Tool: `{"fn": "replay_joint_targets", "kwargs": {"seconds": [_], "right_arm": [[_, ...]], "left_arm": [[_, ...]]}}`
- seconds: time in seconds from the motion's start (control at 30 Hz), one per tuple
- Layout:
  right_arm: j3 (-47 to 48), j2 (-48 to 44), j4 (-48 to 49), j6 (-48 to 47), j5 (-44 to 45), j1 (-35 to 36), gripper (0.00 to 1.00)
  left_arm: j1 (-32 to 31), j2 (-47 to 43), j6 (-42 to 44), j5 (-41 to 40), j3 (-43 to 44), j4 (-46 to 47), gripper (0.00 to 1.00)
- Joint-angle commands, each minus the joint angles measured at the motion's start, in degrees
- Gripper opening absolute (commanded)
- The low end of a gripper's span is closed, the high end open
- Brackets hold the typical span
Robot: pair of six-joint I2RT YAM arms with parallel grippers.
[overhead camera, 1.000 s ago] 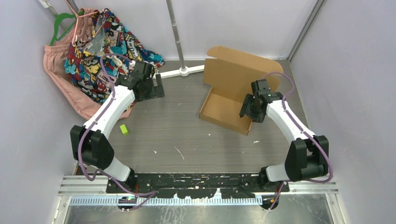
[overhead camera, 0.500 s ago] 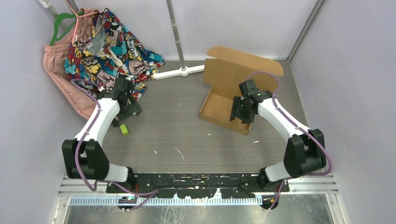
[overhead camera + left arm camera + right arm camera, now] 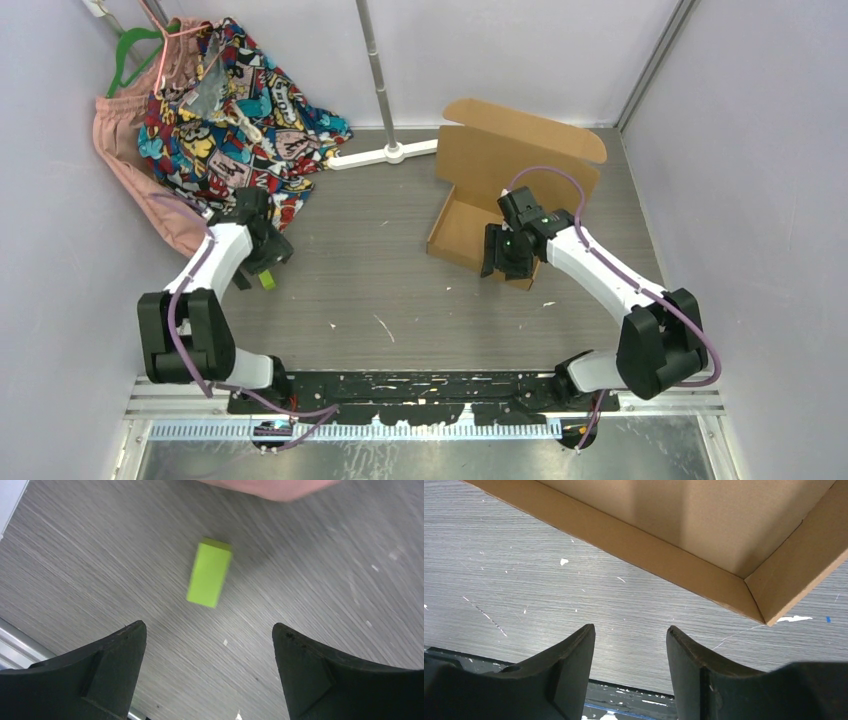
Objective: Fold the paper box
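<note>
The paper box [image 3: 520, 150] is brown cardboard at the back right of the table, with its shallow tray [image 3: 462, 228] formed and its lid flap standing up behind. The tray's near wall and one corner [image 3: 644, 545] fill the top of the right wrist view. My right gripper [image 3: 500, 264] hangs over that near wall, pointing down at the table just in front of it. Its jaws [image 3: 630, 628] are open and hold nothing. My left gripper [image 3: 262, 260] is far from the box at the left, open [image 3: 207, 630] over bare table.
A small green block [image 3: 209, 573] lies on the table just ahead of the left fingers, also seen from above [image 3: 267, 281]. A heap of patterned and pink clothes [image 3: 230, 100] with a green hanger fills the back left. A white stand's pole and foot [image 3: 385, 153] are behind the centre.
The left arm has swung back from the clothes towards the near left, ending over the green block. The right gripper has slid left and nearer along the box's front wall, its jaws narrowing slightly.
</note>
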Motion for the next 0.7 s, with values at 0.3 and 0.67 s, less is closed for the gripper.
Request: {"fn": "replay_joint_targets", "kwargs": {"seconds": [0.3,0.67], "right_arm": [[-0.1,-1.9,3.0,2.4,0.8,2.8,0.57],[1.3,0.0,2.8,2.5,2.1,4.0,0.56]], "left_arm": [[10.7,9.5,5.0,6.0,-2.9,14.8,0.76],[8.6,11.7,5.4,7.9,-4.3,15.2,0.00]]}}
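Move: The green block lies below the open left hand, about 3 cm ahead, 4 cm to its left and 7 cm down. The pink trousers' near hem is roughly 6 cm farther out than the block and level with it sideways. The patterned shirt's near edge lies some 3 cm beyond the hem. From the right hand the block is about 47 cm to the left, roughly level fore and aft, and 8 cm lower. Down some 6.5 cm goes the left hand, at first swinging about 4 cm to its left and slightly back, then reaching forward about 4 cm onto the green block, with a slight drift back to the right. The wide-open fingers shut during this forward, sinking stretch, until both pads pinch the block's sides at the table, short of the trousers' hem. ##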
